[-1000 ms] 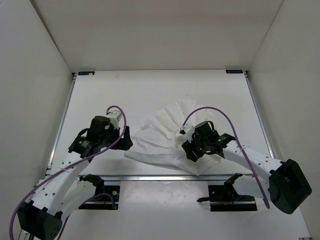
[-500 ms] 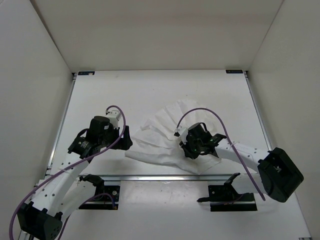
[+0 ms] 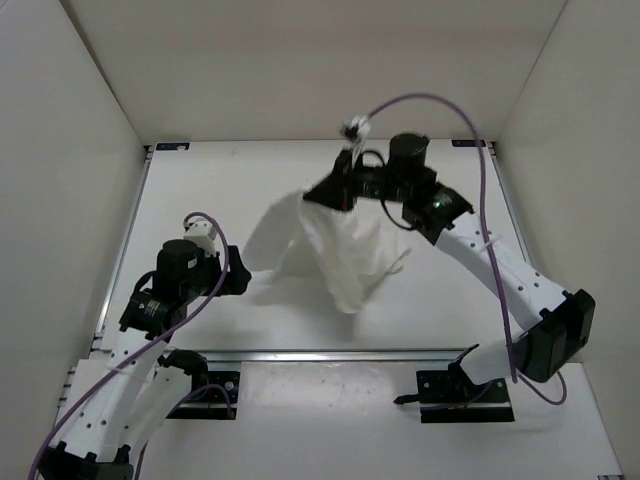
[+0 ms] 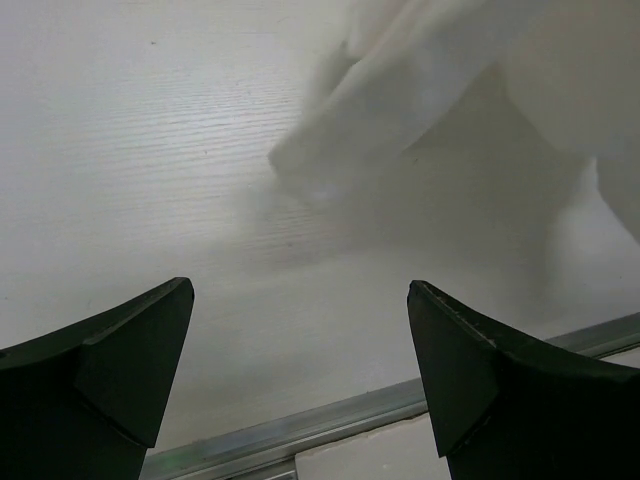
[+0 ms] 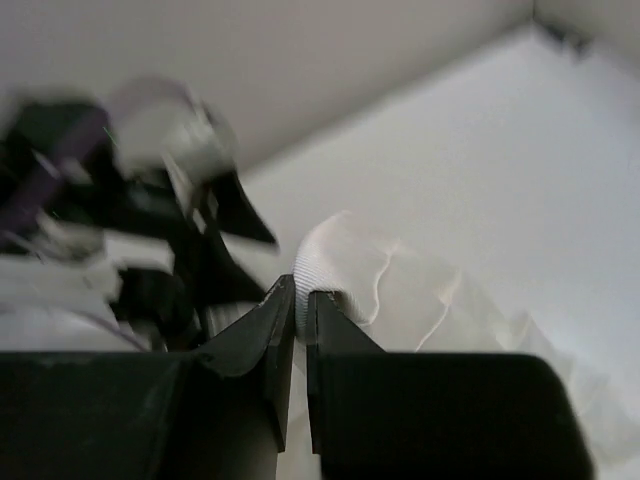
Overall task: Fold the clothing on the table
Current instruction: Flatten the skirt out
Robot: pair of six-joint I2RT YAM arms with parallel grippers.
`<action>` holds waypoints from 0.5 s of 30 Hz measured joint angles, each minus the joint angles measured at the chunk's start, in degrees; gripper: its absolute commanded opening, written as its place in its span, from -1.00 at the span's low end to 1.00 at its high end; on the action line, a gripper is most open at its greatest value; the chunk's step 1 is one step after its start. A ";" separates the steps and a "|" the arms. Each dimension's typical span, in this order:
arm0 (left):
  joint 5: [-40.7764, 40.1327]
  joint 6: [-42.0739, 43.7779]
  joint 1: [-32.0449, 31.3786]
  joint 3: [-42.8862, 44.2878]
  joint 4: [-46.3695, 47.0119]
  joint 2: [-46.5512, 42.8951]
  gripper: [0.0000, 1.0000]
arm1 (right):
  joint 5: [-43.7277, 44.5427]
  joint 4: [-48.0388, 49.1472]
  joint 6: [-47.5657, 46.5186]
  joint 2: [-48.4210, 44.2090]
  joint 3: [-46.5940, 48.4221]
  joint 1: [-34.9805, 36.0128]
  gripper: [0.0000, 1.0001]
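Note:
The white clothing (image 3: 352, 250) hangs in a bunched drape over the middle of the table (image 3: 200, 200). My right gripper (image 3: 313, 198) is raised high and shut on the clothing's top edge. The right wrist view shows a ribbed fold of the clothing (image 5: 400, 290) pinched between the right gripper's (image 5: 301, 295) jaws. Whether the lowest tip touches the table I cannot tell. My left gripper (image 3: 240, 280) is low at the left of the clothing, open and holding nothing. In the left wrist view the left gripper (image 4: 298, 288) frames bare table (image 4: 150, 150), with the blurred clothing (image 4: 430, 80) beyond it.
The metal front rail (image 3: 330, 353) runs along the table's near edge, also seen close under the left fingers as the rail (image 4: 300, 435). White walls enclose the table on three sides. The right arm's purple cable (image 3: 430, 100) arcs above it.
My right gripper has shut on the clothing and lifted it up and toward the back, off the table. The left arm has drawn back slightly to the left.

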 measured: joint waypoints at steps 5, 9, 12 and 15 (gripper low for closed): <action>-0.72 -0.63 -2.08 0.00 0.24 1.29 0.97 | -6.82 17.62 15.96 -2.67 4.37 -12.11 -1.00; -0.76 -0.66 -0.37 -0.17 0.15 2.03 0.98 | -8.31 25.44 25.16 -12.85 -14.29 -23.41 -1.00; -1.01 -0.74 0.96 -0.24 0.26 0.61 0.97 | -9.81 24.59 28.22 -19.71 -32.17 -25.66 -1.00; -1.42 -1.01 1.84 -0.24 0.28 -0.22 0.98 | -8.68 18.67 27.58 -24.15 -46.25 -24.98 -1.00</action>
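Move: The right hand holds an edge of the skirt high in the air. The hanging skirt's middle is about 18 cm below this hand, some 3 cm to its right and level in reach. The clear table its edge is taken towards is about 15 cm right, 4 cm nearer and 33 cm down; the left gripper is 17 cm left, 6 cm nearer and 19 cm lower. From the left hand, the skirt's middle lies about 19 cm right and 8 cm farther out, at about its height. In one fast flick the right hand arcs up and rightward, rising about 11 cm with a little forward reach, then whips down some 25 cm and back towards the base, ending about 14 cm right of where it began. The shut fingers keep their pinch on the skirt's edge; the wrist rolls roughly 30 degrees and swings clockwise. ##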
